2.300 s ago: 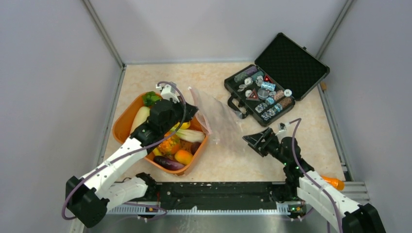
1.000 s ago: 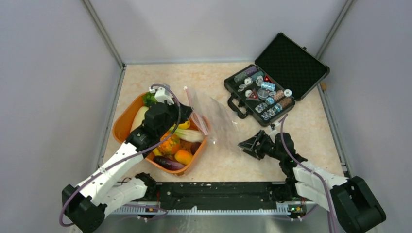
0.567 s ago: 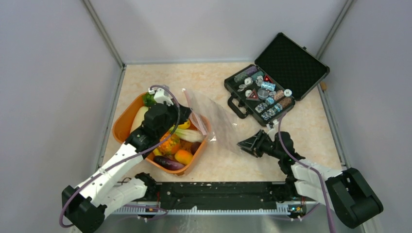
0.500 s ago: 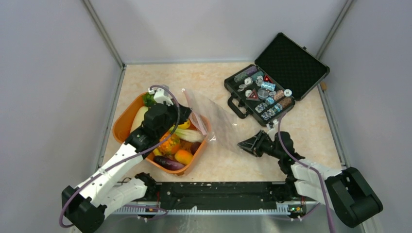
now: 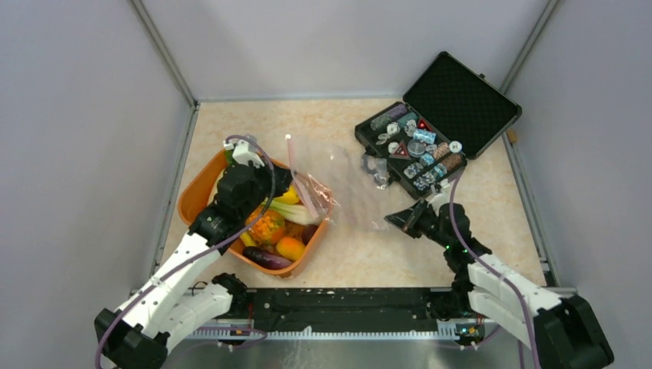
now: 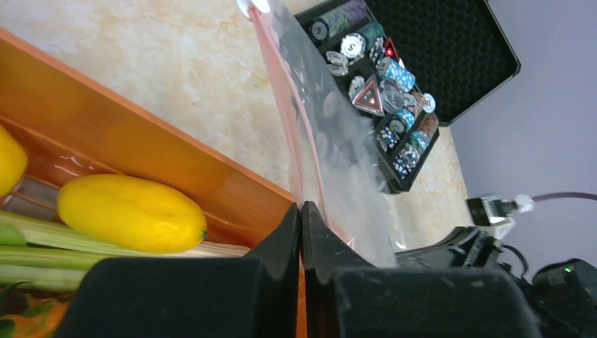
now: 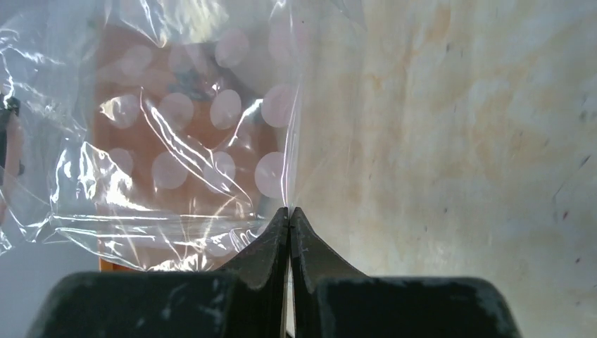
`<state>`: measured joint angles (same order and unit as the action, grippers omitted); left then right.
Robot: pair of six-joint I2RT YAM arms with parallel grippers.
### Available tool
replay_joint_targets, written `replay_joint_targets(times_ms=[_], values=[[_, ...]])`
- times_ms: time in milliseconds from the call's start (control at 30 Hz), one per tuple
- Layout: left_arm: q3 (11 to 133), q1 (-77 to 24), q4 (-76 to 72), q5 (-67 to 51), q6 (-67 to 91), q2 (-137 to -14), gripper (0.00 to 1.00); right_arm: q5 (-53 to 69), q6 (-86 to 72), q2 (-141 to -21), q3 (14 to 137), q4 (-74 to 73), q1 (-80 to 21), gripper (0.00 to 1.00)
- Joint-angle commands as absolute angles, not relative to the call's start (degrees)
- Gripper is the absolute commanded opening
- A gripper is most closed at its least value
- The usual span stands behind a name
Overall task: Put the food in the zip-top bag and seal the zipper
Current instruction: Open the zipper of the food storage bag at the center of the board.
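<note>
The clear zip-top bag [image 5: 346, 181] hangs stretched between my two grippers, over the table to the right of the orange tub [image 5: 201, 198]. My left gripper [image 5: 284, 184] is shut on the bag at its pinkish zipper [image 6: 276, 91], just above the tub's right rim; the jaws [image 6: 301, 208] meet with the strip between them. My right gripper [image 5: 390, 221] is shut on the bag's opposite edge [image 7: 289, 210]. The food lies in the tub: a yellow lemon [image 6: 130, 213], an orange pumpkin [image 5: 267, 228], a purple eggplant [image 5: 267, 258] and a leafy stalk [image 5: 298, 214]. The bag [image 7: 183, 141] looks empty.
An open black case [image 5: 430, 131] full of chips and small trinkets stands at the back right, close behind the bag. Grey walls close in the table on the left, back and right.
My right gripper has shut on the bag's near-right edge and drawn it slightly right and back. The left arm shifted left, pulling the bag's mouth taut.
</note>
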<state>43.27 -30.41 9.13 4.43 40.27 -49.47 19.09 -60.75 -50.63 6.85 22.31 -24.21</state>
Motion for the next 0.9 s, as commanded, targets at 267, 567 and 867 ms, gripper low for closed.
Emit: replay_joint_targets(times_ms=[267, 567, 867], values=[[47.08, -22.91, 9.31, -14.39, 40.33, -49.36, 0.00, -3.16, -42.23, -34.11, 13.37, -4.30, -23.60, 0.00], [50.42, -22.32, 7.38, -32.26, 35.77, -56.10, 0.00, -2.33, -37.16, -31.86, 19.94, -11.73, -23.43, 0.00], [47.44, -24.57, -1.54, -32.52, 40.47, -57.11, 0.00, -3.09, -30.98, -31.74, 38.05, -25.23, -23.40, 0.63]])
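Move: The left hand already pinches the bag's pink zipper edge high over the basket, with the white slider about 8 cm straight ahead of it. The basket's middle lies some 11 cm left, 4 cm back and 21 cm below. The shut right fingers hold the bag's bottom corner right at their tips; from them the slider is roughly 15 cm ahead, 24 cm left and 16 cm higher, and the chip case's tray about 20 cm ahead, 7 cm right. Rightward, the right hand carries the bag's bottom corner about 7 cm, bobbing up and down by a few centimetres and rolling its left side down; then its fingers open, let go of the film, and it rises another 6 cm. The left hand keeps its pinch on the zipper edge, sways slightly left, then swings right and a little back, turning some 30 degrees clockwise. ##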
